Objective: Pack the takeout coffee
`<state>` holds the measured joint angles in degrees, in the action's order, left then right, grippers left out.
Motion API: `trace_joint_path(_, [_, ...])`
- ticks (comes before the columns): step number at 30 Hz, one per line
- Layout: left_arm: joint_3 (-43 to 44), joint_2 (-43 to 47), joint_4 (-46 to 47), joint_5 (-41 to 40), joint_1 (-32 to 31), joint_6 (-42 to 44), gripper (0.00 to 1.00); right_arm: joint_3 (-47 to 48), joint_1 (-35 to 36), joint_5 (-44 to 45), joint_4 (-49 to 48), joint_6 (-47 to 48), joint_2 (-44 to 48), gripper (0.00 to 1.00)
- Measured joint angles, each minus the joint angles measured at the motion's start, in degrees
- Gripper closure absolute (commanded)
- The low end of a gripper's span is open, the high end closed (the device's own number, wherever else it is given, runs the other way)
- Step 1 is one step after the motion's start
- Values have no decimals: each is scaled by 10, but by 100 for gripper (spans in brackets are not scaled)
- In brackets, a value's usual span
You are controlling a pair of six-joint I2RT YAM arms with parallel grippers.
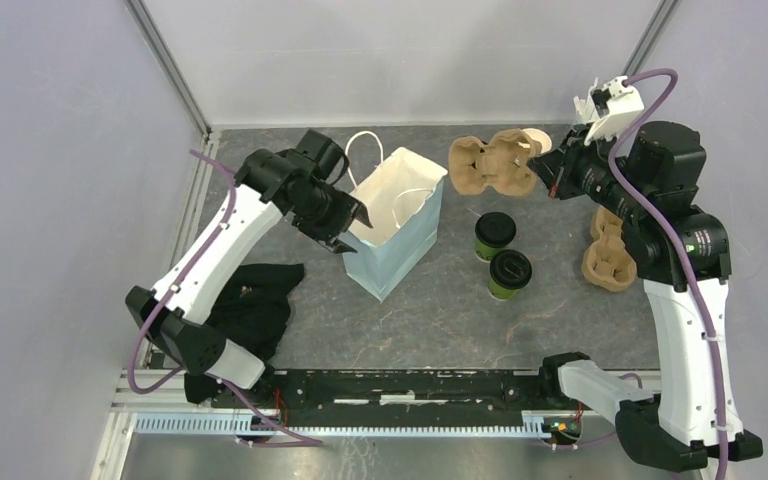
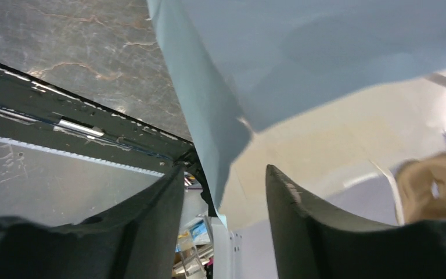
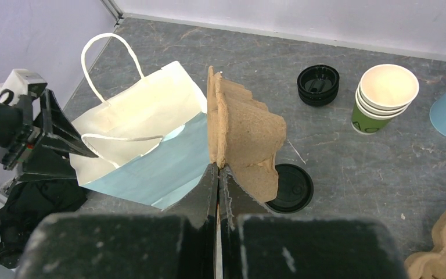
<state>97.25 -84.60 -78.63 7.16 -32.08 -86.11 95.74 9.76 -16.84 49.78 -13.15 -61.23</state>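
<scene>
Two takeout coffees [image 1: 495, 235] [image 1: 510, 273], green cups with black lids, stand upright on the table to the right of the pale blue paper bag [image 1: 395, 215]. Only one black lid [image 3: 293, 187] of them shows in the right wrist view. My right gripper [image 1: 545, 170] [image 3: 218, 174] is shut on the edge of a brown pulp cup carrier [image 1: 490, 165] [image 3: 244, 128], held above the table behind the coffees. My left gripper [image 1: 345, 225] [image 2: 223, 197] stands open at the bag's left rim, and the bag wall [image 2: 220, 139] hangs between its fingers [image 2: 151, 221].
A stack of brown carriers [image 1: 610, 255] lies at the right. A stack of lidless cups [image 3: 383, 96] and loose black lids [image 3: 318, 85] stand farther back. A black cloth [image 1: 255, 305] lies by the left arm. The bag's white handles [image 3: 101, 58] stick up.
</scene>
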Motion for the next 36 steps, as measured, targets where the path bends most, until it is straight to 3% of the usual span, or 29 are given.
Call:
trace_joint_path(5, [-5, -16, -22, -23, -14, -24, 60, 0, 0, 2, 0, 4, 3, 100])
trace_joint_path(10, [-5, -17, -30, -57, -14, -26, 86, 9, 0, 4, 3, 6, -2, 100])
trace_joint_path(15, [-11, -17, -22, -70, -14, -27, 96, 19, 0, -5, 2, 5, -7, 100])
trace_joint_path(21, [23, -28, -16, -119, -14, 3, 98, 32, 0, -18, 3, 2, -18, 100])
trace_joint_path(26, [21, -15, 83, -173, -14, 134, 98, 54, 0, -44, -3, -8, -34, 100])
trace_joint_path(30, [-95, 69, 233, -191, -13, 280, 98, 48, 0, -78, -24, -25, -35, 100])
trace_joint_path(36, [-240, 179, 382, -175, -8, 431, 98, -7, 0, -161, -65, -47, -29, 100])
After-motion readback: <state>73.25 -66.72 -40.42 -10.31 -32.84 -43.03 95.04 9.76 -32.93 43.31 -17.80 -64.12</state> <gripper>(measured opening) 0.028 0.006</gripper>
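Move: Open between the fingers of the downward-pointing left hand is the near left rim corner of the upright paper bag, whose middle lies about 8 cm ahead, 8 cm right and 13 cm below. From the right hand, still holding the cardboard tray, that middle is about 6 cm ahead, 20 cm left and 29 cm down; the nearer lidded cup is 2 cm ahead, 4 cm right, and the farther one 11 cm ahead, 2 cm right, both some 38 cm below. Sinking about 2 cm, the left hand shuts its fingers on the bag's rim corner, then swings it some 5 cm forward and a little up and left, the wrist tipping up from pointing down and turning clockwise. The right hand keeps its pinch on the tray, rises slightly and late on shifts about 5 cm left towards the bag, turning counter-clockwise some 15 degrees and dipping at the end. ##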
